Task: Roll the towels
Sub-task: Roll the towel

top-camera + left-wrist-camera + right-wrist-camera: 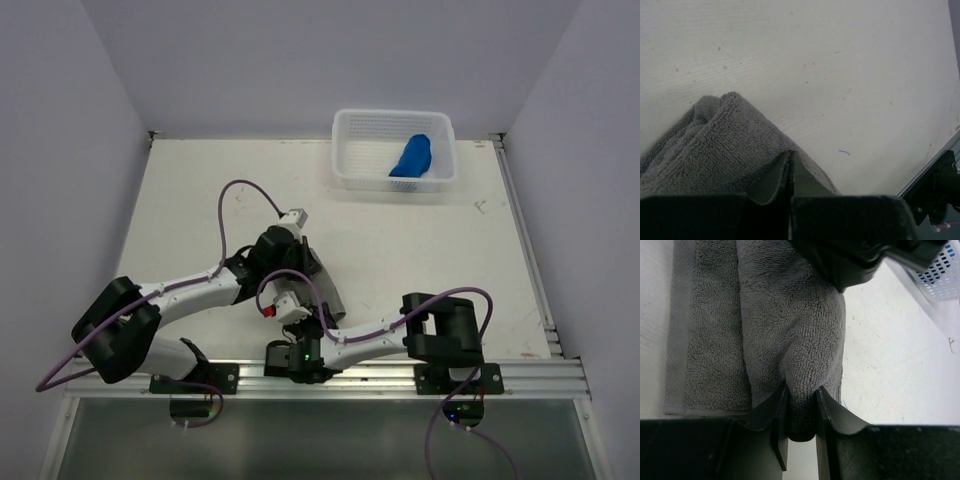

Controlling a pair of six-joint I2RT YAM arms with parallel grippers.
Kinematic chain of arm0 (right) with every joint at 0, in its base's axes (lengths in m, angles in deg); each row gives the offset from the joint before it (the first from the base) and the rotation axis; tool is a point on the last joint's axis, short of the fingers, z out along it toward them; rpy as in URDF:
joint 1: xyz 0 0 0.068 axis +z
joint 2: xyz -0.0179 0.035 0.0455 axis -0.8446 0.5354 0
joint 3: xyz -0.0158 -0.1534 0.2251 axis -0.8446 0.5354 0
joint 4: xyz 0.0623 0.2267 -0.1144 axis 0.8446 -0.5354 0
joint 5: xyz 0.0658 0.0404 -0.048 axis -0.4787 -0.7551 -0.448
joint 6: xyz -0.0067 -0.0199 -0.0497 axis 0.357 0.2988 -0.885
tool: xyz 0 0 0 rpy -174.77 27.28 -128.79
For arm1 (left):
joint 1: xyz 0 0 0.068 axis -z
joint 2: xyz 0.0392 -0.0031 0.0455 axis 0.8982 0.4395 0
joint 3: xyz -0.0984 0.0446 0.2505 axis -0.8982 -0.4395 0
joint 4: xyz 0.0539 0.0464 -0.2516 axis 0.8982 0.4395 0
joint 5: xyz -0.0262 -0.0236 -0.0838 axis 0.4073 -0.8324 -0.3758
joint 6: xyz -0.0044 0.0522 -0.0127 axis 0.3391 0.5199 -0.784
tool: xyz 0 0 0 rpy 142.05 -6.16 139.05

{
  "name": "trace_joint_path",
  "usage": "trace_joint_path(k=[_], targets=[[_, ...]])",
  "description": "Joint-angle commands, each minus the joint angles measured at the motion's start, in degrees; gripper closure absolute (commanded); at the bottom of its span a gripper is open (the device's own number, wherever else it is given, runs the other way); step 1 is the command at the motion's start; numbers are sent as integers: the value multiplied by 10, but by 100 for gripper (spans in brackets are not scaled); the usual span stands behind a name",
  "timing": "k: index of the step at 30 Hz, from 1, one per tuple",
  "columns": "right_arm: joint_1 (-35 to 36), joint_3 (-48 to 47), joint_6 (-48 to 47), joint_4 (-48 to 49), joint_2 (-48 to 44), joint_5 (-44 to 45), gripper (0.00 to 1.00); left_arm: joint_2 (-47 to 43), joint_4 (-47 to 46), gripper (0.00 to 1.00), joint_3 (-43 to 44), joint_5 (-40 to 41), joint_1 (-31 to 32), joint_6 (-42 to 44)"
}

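The grey towel lies folded lengthwise on the table, mostly hidden under both arms in the top view, where only a sliver shows. My right gripper is shut on a bunched fold at its near end. My left gripper is shut, its tips resting on the towel's far end with nothing visible between them. Its dark body hangs over the towel in the right wrist view. The blue towel lies rolled in the white basket.
The basket stands at the table's back right; its perforated corner shows in the right wrist view. The two arms meet close together near the front middle. A metal rail runs along the near edge.
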Motion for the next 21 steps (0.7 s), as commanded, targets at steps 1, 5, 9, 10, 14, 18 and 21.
trace_joint_path(k=[1, 5, 9, 10, 14, 18, 21], targets=[[2, -2, 12, 2, -13, 0, 87, 6, -32, 100, -28, 15, 2, 3], [2, 14, 14, 26, -37, -14, 75, 9, -27, 100, -62, 24, 2, -2], [2, 47, 8, 69, -99, -35, 58, 11, -24, 100, -81, 54, 1, -7], [0, 54, 17, 76, -114, -42, 56, 12, -25, 100, -86, 55, 1, -9], [-8, 89, 35, 85, -227, -67, 41, 10, -23, 100, -95, 61, 0, -10], [-33, 151, -9, 172, -325, -169, 25, 8, -23, 100, -99, 62, 0, -13], [-100, 205, 9, 224, -385, -301, 16, 2, -29, 100, -105, 63, 0, -15]])
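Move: The grey towel's near end is already pinched in the right fingers. Its middle lies about 6 cm ahead of the right hand, 3 cm left and 2 cm lower. From the left hand, its shut fingers on the right edge near the far end, the towel's middle is some 5 cm back, 2 cm left and 4 cm below. The basket stands roughly 37 cm ahead of the right hand and 17 cm to its right, with the rolled blue towel inside, about 36 cm ahead and 21 cm right. The right hand first waits, then spreads its fingers from a quarter open to nearly wide, letting go of the grey towel's near end, and rises about 8 cm almost straight up with a slight drift to the right, its left side rolling up some 30 degrees as the fingers tip further down. Meanwhile the left hand, fingers still shut on the towel near its far end, sinks about 3.5 cm with it and eases a little to the left, then holds there. ##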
